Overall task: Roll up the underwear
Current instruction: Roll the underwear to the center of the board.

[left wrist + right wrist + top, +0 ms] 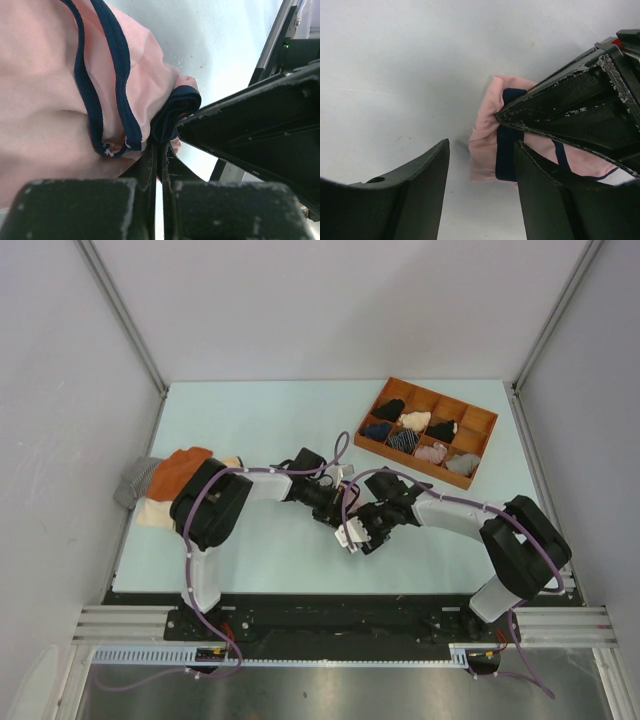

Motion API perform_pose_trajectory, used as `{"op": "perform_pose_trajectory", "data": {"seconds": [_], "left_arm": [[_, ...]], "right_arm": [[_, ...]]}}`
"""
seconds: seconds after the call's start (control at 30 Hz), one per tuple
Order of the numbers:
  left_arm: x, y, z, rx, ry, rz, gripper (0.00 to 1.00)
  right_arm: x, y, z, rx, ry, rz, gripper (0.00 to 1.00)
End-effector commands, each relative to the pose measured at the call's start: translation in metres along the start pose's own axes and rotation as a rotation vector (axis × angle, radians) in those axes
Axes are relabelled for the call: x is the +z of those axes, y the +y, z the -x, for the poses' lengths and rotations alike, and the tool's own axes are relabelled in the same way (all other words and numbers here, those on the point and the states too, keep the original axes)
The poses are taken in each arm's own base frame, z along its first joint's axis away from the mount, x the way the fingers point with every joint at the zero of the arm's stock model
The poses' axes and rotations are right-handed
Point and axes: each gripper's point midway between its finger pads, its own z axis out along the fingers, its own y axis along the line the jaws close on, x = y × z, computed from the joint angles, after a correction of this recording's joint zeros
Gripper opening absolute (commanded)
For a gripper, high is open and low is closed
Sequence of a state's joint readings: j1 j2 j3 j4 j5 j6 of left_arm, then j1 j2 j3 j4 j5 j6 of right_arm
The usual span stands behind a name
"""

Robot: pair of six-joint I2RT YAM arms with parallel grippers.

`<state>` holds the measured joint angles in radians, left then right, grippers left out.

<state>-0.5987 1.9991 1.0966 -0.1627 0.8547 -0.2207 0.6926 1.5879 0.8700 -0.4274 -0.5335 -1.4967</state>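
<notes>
The underwear (45, 85) is light pink with navy edging and fills the left wrist view. My left gripper (161, 146) is shut on a folded navy-edged corner of it. In the right wrist view the underwear (486, 135) is a bunched pink end just above the table, pinched by my left gripper's fingers (555, 110). My right gripper (481, 146) is open, its right finger against the fabric and its left finger apart from it. In the top view both grippers meet at mid-table, left (338, 518) and right (370, 532), and hide most of the underwear (352, 534).
A wooden divided tray (400, 453) with several rolled garments stands at the back right. A pile of cloths, orange (180, 470), beige-cream (155, 512) and grey striped (135, 480), lies at the table's left edge by the left arm.
</notes>
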Motion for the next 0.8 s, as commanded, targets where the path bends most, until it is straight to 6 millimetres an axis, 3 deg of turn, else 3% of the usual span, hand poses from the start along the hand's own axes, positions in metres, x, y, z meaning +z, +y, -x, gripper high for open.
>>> {"op": "perform_pose_trajectory", "data": {"seconds": [0.0, 0.2, 0.33, 0.37, 0.43, 0.53, 0.57, 0.6, 0.63, 0.67, 0.7, 0.73, 0.77], "left_arm": [[0.008, 0.023, -0.004, -0.009, 0.009, 0.087, 0.01], [0.001, 0.018, 0.005, -0.003, -0.036, 0.080, 0.09], [-0.013, 0.004, 0.024, 0.021, -0.143, 0.052, 0.23], [-0.025, -0.003, 0.032, 0.042, -0.199, 0.045, 0.31], [-0.040, -0.013, 0.046, 0.068, -0.294, 0.029, 0.37], [-0.072, -0.016, 0.052, 0.092, -0.439, 0.065, 0.45], [-0.076, -0.007, 0.038, 0.074, -0.451, 0.087, 0.47], [-0.091, -0.020, 0.046, 0.141, -0.526, 0.086, 0.48], [-0.095, -0.019, 0.043, 0.155, -0.551, 0.096, 0.50], [-0.094, -0.014, 0.026, 0.152, -0.550, 0.104, 0.51], [-0.104, -0.026, 0.031, 0.215, -0.612, 0.094, 0.52], [-0.106, -0.031, 0.027, 0.237, -0.633, 0.080, 0.54], [-0.102, -0.027, 0.008, 0.224, -0.630, 0.074, 0.57]], "right_arm": [[0.004, -0.012, -0.012, -0.012, 0.049, -0.034, 0.58], [0.018, 0.003, -0.041, 0.003, 0.153, 0.030, 0.50], [0.023, 0.010, -0.048, 0.019, 0.172, 0.055, 0.32], [0.023, 0.012, -0.048, 0.022, 0.170, 0.064, 0.28], [0.025, 0.015, -0.045, 0.033, 0.148, 0.080, 0.18], [0.020, 0.026, -0.037, 0.081, 0.110, 0.142, 0.09], [0.019, 0.028, -0.034, 0.095, 0.097, 0.152, 0.08], [0.016, 0.021, -0.028, 0.103, 0.075, 0.147, 0.06], [0.013, 0.029, -0.020, 0.144, 0.036, 0.184, 0.05], [0.011, 0.028, -0.017, 0.165, 0.019, 0.195, 0.05], [0.007, 0.019, -0.010, 0.173, -0.001, 0.189, 0.04], [0.003, 0.027, -0.001, 0.214, -0.039, 0.236, 0.05], [0.002, 0.030, 0.003, 0.238, -0.056, 0.267, 0.05]]}}
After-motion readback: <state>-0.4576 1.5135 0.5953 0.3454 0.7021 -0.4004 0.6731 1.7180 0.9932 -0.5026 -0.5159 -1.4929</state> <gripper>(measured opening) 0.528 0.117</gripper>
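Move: The rolled near end of the underwear, with its navy band, lies some 2 cm ahead of the right gripper and 2 cm lower; the left fingertips are still shut on it, about 2 cm ahead and 2 cm to the left of that hand. For the left gripper the rolled end is right at the fingers. The pink body stretches forward, its middle roughly 5 cm ahead of the left hand. The wooden organizer's middle is around 24 cm ahead and 19 cm right of the right hand. Hand the rolled end over: ease the right gripper forward about 2.5 cm and slightly down, closing its open fingers to pinch the navy-banded roll. Meanwhile open the left fingers to about half, let go and draw that hand left and up, about 6 cm each way, and a little forward, swinging it counter-clockwise some 20 degrees. ##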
